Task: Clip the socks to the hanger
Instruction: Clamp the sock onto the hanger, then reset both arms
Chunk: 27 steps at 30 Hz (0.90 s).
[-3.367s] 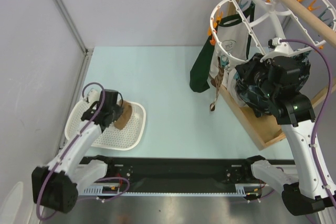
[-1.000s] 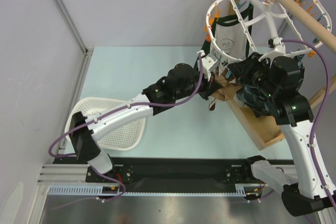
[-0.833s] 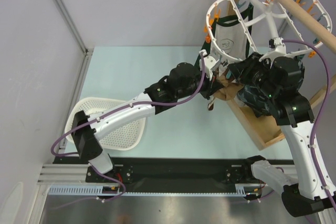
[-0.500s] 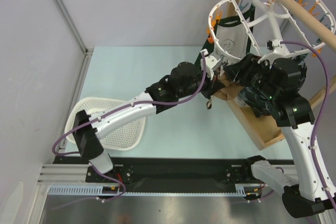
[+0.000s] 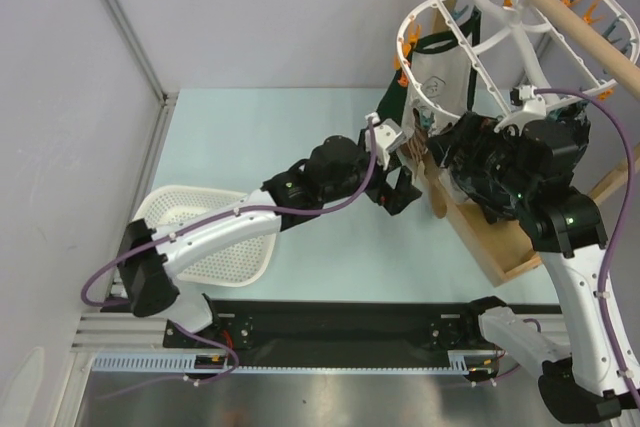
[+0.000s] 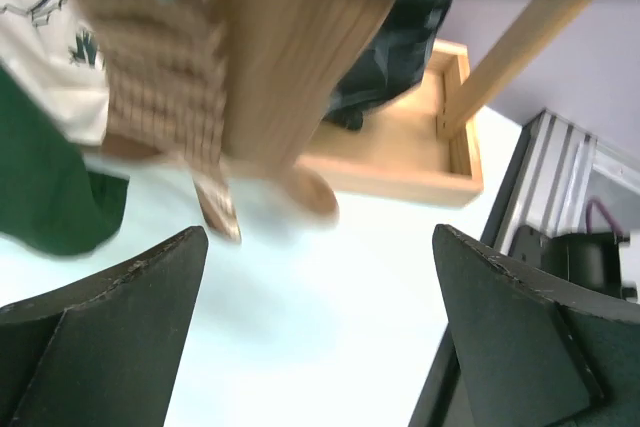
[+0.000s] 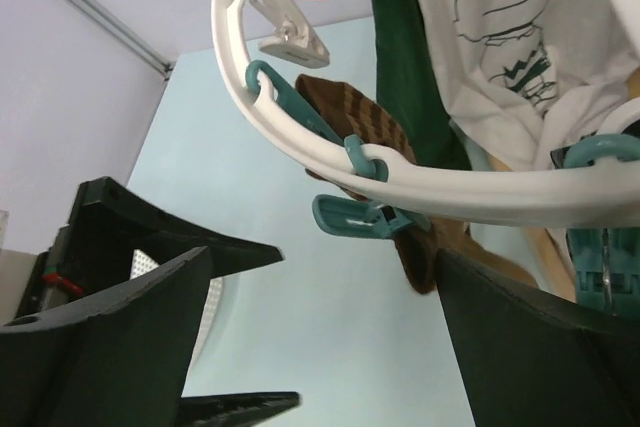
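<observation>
The white hanger (image 7: 300, 152) hangs at the upper right, and its ring (image 5: 432, 97) also shows from above. A brown striped sock (image 7: 368, 125) hangs behind the rim at a teal clip (image 7: 365, 217). In the left wrist view the socks (image 6: 175, 77) are blurred brown shapes above the fingers. My left gripper (image 6: 320, 322) is open and empty, just left of the sock (image 5: 412, 147) and below it. My right gripper (image 7: 320, 337) is open too, under the rim with nothing between its fingers.
A long dark green sock (image 7: 395, 47) and a white cartoon-print cloth (image 7: 510, 27) hang from the same ring. A wooden frame (image 5: 500, 247) stands beneath it, and a wooden rod (image 5: 560, 7) carries the hanger. The white perforated basket (image 5: 235, 247) lies near left.
Both grippers have opened. The left arm has drawn back to the left and down from the hanger. The brown sock stays hanging at the rim.
</observation>
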Each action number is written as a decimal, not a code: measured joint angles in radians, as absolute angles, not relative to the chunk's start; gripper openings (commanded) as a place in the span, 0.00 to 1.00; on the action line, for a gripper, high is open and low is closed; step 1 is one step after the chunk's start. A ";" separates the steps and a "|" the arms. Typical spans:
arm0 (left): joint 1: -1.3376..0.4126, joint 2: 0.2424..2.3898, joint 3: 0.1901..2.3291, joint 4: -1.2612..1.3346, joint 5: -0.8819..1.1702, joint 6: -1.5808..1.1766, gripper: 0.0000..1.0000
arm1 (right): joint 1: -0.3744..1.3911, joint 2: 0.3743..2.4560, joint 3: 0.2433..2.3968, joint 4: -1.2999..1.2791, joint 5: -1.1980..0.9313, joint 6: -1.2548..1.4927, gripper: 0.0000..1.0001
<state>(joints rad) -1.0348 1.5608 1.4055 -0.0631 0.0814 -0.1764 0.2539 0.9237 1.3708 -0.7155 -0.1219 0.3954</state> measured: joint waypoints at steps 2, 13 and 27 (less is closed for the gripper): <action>-1.030 1.511 1.351 -0.063 0.081 -0.184 1.00 | 0.254 0.906 1.371 -0.728 -0.113 0.382 1.00; -0.929 1.076 1.037 0.024 0.083 -0.327 1.00 | 0.254 0.807 1.369 -0.812 -0.097 0.345 1.00; -0.809 0.860 0.829 -0.010 0.115 -0.441 1.00 | 0.254 0.767 1.351 -0.924 0.112 0.383 1.00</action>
<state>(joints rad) -0.8089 0.8600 0.8288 -0.0101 0.1154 -0.4412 0.2539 0.7666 1.3506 -0.9237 0.1120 0.3828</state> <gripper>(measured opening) 0.994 0.994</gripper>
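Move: The plain brown sock hangs about 6 cm right of the left hand, 2 cm ahead and 2 cm up; the striped sock beside it is some 4 cm ahead and 4 cm right, about level. From the right hand, the plain sock is about 3 cm ahead, 4 cm left and 8 cm below, and the teal clip holding it is 4 cm ahead, 3 cm left, level. Left hand, open, leaves the socks about 17 cm leftward; open right goes some 7 cm back and right. ##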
